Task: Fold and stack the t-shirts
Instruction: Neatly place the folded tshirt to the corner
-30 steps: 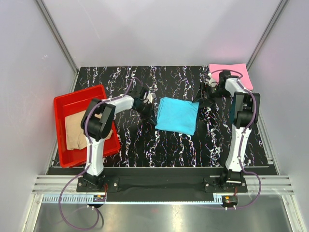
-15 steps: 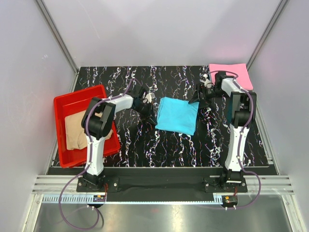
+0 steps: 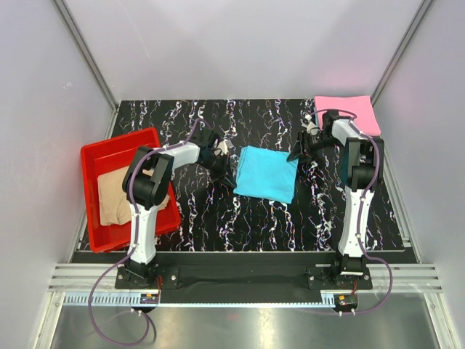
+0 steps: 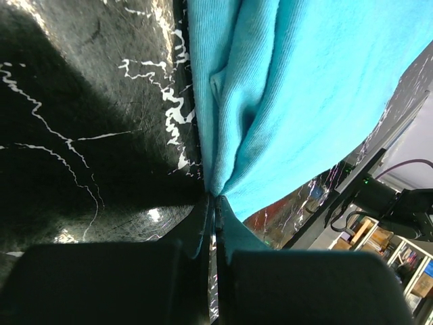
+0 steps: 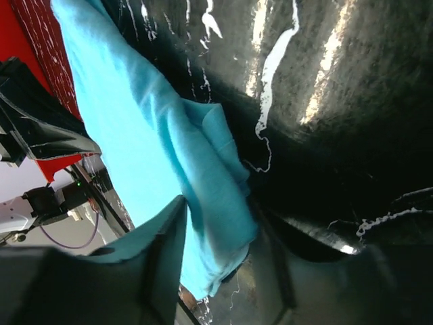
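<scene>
A folded turquoise-blue t-shirt (image 3: pixel 267 173) lies mid-table. My left gripper (image 3: pixel 233 170) is at its left edge, shut on a pinch of that cloth (image 4: pixel 304 88), and the left gripper (image 4: pixel 215 200) jaws meet on the fabric. My right gripper (image 3: pixel 298 154) is at the shirt's far right corner. In the right wrist view the right gripper (image 5: pixel 220 223) has its jaws apart with the layered turquoise edge (image 5: pixel 149 149) between them. A folded pink t-shirt (image 3: pixel 349 110) lies at the back right corner. A tan-beige t-shirt (image 3: pixel 116 195) lies crumpled in the tray.
A red plastic tray (image 3: pixel 120 142) sits at the table's left side, beside the left arm. Grey enclosure walls ring the black marbled table (image 3: pixel 254 218).
The right gripper has shifted slightly onto the shirt's right corner and its jaws have narrowed around the cloth edge. The left gripper keeps its pinch in place.
</scene>
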Robot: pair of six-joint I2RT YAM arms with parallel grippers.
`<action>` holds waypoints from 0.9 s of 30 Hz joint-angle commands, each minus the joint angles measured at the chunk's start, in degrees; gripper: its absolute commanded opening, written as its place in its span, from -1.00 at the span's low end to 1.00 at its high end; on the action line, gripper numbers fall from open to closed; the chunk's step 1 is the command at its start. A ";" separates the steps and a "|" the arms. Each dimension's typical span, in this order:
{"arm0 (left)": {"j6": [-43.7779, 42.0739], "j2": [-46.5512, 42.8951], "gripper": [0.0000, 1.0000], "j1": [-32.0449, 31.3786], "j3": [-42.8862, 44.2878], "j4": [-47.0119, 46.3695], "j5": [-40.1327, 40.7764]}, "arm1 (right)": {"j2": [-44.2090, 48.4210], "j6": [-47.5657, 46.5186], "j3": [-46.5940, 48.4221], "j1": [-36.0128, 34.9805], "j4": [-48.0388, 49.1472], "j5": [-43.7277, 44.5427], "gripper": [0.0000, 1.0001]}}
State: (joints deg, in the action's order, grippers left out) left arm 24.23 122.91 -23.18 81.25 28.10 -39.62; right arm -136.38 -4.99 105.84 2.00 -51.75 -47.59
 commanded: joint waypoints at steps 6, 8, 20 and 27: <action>-0.68 4.00 -1.00 0.94 -3.12 0.12 8.06 | 1.45 1.55 -1.34 0.72 3.93 7.22 -0.82; 0.64 3.65 -1.00 1.12 -4.52 -1.20 7.45 | 2.78 2.62 -1.34 1.25 5.68 8.83 -0.98; 7.95 2.68 -0.29 -0.38 6.79 -2.46 -1.61 | 9.11 7.46 5.77 1.96 5.97 12.96 -1.00; 2.67 -1.26 -0.14 0.33 17.63 12.16 5.34 | 5.51 3.15 21.66 1.96 -3.53 21.91 -1.00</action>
State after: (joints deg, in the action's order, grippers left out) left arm 29.95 126.02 -23.44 96.92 33.45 -38.52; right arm -131.98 0.95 120.18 3.70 -50.94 -31.62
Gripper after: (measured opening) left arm 0.425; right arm 0.037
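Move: The turquoise shirt's middle lies about 6 cm back and 8 cm to the left of the right hand, whose half-open fingers straddle its far-right corner. The pink stack in the corner is roughly 12 cm ahead and 17 cm right of that hand. From the left hand, shut on the near-left corner, the shirt's middle is some 5 cm ahead and 10 cm right, and the stack 22 cm ahead and 35 cm right. Right hand pinches the shirt's far-right corner, pulls forward, up and right some 12 cm; left releases, rising forward. ##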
